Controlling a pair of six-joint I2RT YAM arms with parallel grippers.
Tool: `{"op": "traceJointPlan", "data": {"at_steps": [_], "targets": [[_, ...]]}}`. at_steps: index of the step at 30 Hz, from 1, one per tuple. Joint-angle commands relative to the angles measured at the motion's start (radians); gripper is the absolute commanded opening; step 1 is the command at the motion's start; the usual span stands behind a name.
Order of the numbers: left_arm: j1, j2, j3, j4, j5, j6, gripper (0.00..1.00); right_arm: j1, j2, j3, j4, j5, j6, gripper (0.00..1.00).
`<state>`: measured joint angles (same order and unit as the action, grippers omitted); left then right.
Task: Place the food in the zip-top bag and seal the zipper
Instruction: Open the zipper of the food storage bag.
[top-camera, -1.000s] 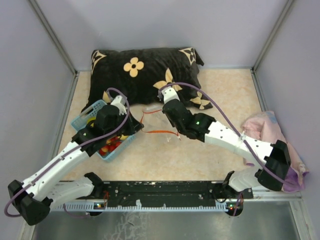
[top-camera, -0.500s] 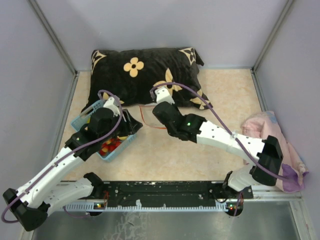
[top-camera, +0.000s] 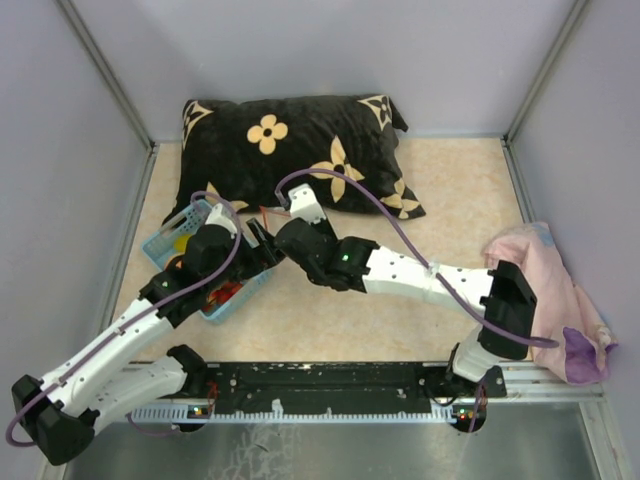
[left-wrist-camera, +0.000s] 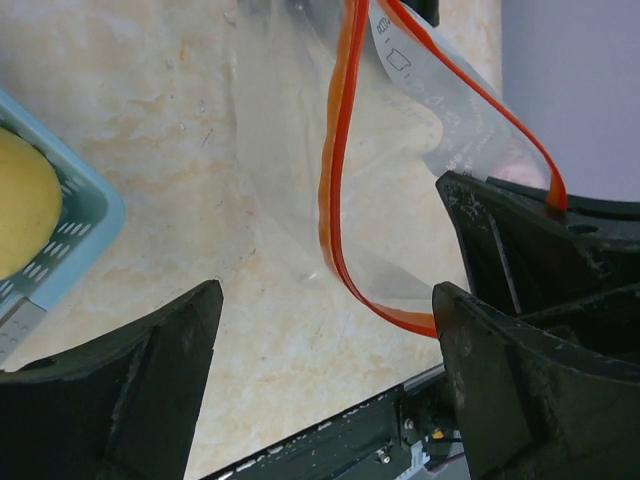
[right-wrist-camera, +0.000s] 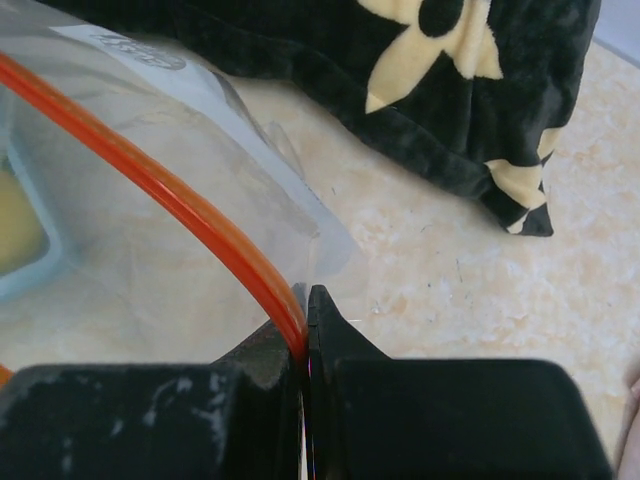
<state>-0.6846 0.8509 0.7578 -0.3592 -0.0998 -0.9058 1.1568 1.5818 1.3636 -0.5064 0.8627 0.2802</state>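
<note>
The clear zip-top bag (left-wrist-camera: 290, 150) hangs open, and its orange zipper (left-wrist-camera: 335, 200) loops down in the left wrist view. My right gripper (right-wrist-camera: 306, 305) is shut on the zipper (right-wrist-camera: 190, 215) at one end of the bag (right-wrist-camera: 150, 150). My left gripper (left-wrist-camera: 325, 300) is open just below the loop, with only bare floor between its fingers. In the top view both grippers meet beside the blue basket (top-camera: 160, 245), and the arms hide most of the bag. Food lies in the basket: a yellow fruit (left-wrist-camera: 20, 215) and red strawberries (top-camera: 225, 292).
A black pillow with tan flowers (top-camera: 290, 150) lies behind the arms, close to the bag. A pink cloth (top-camera: 550, 290) is bunched at the right wall. The black rail (top-camera: 320, 380) runs along the near edge. Grey walls close in the left, back and right.
My left gripper has opened and let go of the bag. My right gripper, still shut on the zipper, has carried the bag left to the basket's edge.
</note>
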Motion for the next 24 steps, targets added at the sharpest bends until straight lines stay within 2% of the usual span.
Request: {"op": "traceJointPlan", "data": {"at_steps": [1, 4, 8, 12, 16, 20, 24], "targets": [[0.005, -0.003, -0.012, 0.084, -0.060, -0.071, 0.92, 0.014, 0.003, 0.056, 0.060, 0.018, 0.072, 0.00], [0.004, 0.001, -0.075, 0.126, -0.065, -0.152, 0.88, 0.023, 0.005, 0.045, 0.078, 0.011, 0.087, 0.00], [0.004, 0.051, -0.127, 0.218, 0.019, -0.170, 0.79, 0.028, 0.012, 0.037, 0.089, 0.024, 0.096, 0.00], [0.004, 0.107, -0.091, 0.148, 0.026, -0.130, 0.70, 0.029, 0.002, 0.023, 0.111, 0.049, 0.063, 0.00], [0.004, 0.082, -0.114, 0.100, 0.010, -0.106, 0.57, 0.027, -0.045, -0.023, 0.146, 0.118, -0.010, 0.00], [0.004, 0.039, -0.150, 0.056, 0.006, -0.063, 0.49, 0.010, -0.114, -0.084, 0.182, 0.127, -0.077, 0.00], [0.004, 0.020, -0.153, -0.025, -0.020, -0.019, 0.44, -0.025, -0.155, -0.097, 0.134, 0.120, -0.069, 0.00]]}}
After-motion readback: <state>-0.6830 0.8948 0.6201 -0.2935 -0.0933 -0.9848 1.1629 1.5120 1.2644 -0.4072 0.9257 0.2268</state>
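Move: The bag's loose orange zipper rim, its mouth already gaping, hangs about 5 cm below the wide-open left fingers and 1 cm to their right, neither ahead nor back. The yellow fruit lies some 8 cm to the left, 1 cm back and 16 cm below; the blue basket's middle is about 15 cm left, 1 cm back and 17 cm down. The shut right fingers already pinch the far rim; from them that loose part is about 5 cm left, 4 cm back and 5 cm lower. After edging forward a little, the left hand sinks about 6 cm towards the loose zipper rim, its fingers tipping down slightly and closing from wide open to about half, so that the orange strip comes in across the right-hand finger of the pair, and it ends easing slightly back. The right hand keeps its pinch on the far rim, drifting some 1.5 cm left and then going back about 3 cm to the right. ##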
